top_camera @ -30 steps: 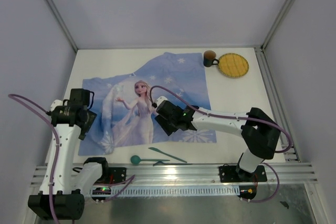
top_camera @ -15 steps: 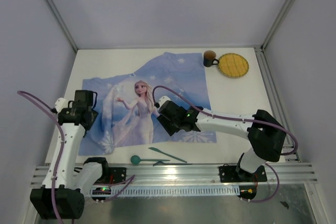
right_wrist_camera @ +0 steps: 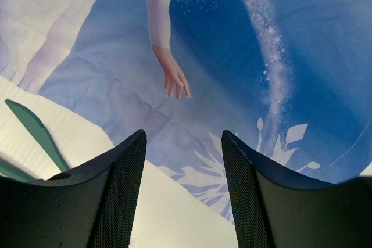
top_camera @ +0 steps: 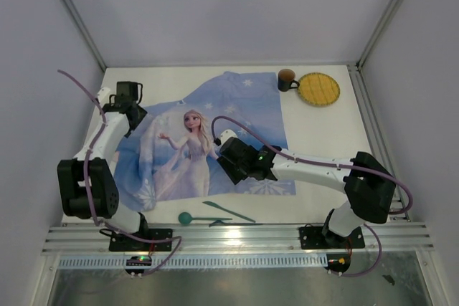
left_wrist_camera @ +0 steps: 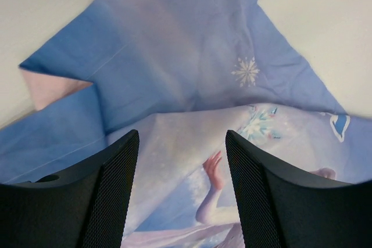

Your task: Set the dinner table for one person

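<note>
The white dinner table carries a blue printed cloth whose back-left corner is folded over. My left gripper hovers open above that folded part. In the left wrist view the cloth fills most of the frame, its pale underside shows at the left, and nothing sits between the left gripper fingers. My right gripper stands open over the cloth's near edge. In the right wrist view the right gripper is empty, with the cloth edge running beneath it.
A brown cup and a yellow plate stand at the back right. A green knife, a second green utensil and a teal spoon lie by the near edge. The knife shows left of the right fingers.
My left arm has swung from the cloth's near-left side to its back-left folded corner. The right arm has shifted only slightly. Both grippers stay open.
</note>
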### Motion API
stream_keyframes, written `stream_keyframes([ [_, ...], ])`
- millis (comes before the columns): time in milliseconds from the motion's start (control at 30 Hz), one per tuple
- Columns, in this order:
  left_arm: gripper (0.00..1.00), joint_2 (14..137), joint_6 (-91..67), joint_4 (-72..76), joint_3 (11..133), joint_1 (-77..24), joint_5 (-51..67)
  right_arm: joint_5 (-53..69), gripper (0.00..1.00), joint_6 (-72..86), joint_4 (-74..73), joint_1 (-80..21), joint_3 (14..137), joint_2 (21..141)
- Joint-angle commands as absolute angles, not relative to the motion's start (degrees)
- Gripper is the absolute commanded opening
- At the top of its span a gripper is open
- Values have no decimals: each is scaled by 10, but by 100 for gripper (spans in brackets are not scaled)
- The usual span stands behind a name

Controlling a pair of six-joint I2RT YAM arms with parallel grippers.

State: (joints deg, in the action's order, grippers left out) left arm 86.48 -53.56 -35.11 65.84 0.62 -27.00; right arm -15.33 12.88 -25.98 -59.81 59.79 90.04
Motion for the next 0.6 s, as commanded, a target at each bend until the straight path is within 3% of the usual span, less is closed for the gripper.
stream_keyframes([
  [0, 63, 903, -532, -297, 685, 17, -251, -181, 59, 144, -261, -596, 591, 870],
  [233, 61, 1026, -584, -314, 733, 40, -211, -207, 59, 152, -279, -590, 579, 858],
  [567, 60, 1092, -635, -288, 748, 56, -174, -219, 59, 158, -304, -582, 575, 840],
])
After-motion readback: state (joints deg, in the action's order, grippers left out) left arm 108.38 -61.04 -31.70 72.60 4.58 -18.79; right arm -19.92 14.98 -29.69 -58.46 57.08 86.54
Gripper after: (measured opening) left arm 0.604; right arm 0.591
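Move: The far left part of the tablecloth lies about 4 cm ahead of and 12 cm below the left hand, roughly level with it sideways; the folded pink flap is some 3 cm back and 7 cm left, Elsa's printed hand about 1 cm ahead and 8 cm right. The cloth's near right corner is about 18 cm right and 4 cm back of the right hand, 8 cm lower, the big printed snowflake 8 cm right and 2 cm back; the knife's middle sits 10 cm back and 2 cm left. Towards the tablecloth's far left part the left hand sinks about 10 cm, fast at first and then easing, while edging some 4 cm forward and tilting a little, fingers still open over the crease. Over the cloth's near edge the open right hand slides level, 3 to 4 cm to the right, towards the big snowflake and the corner beyond. ##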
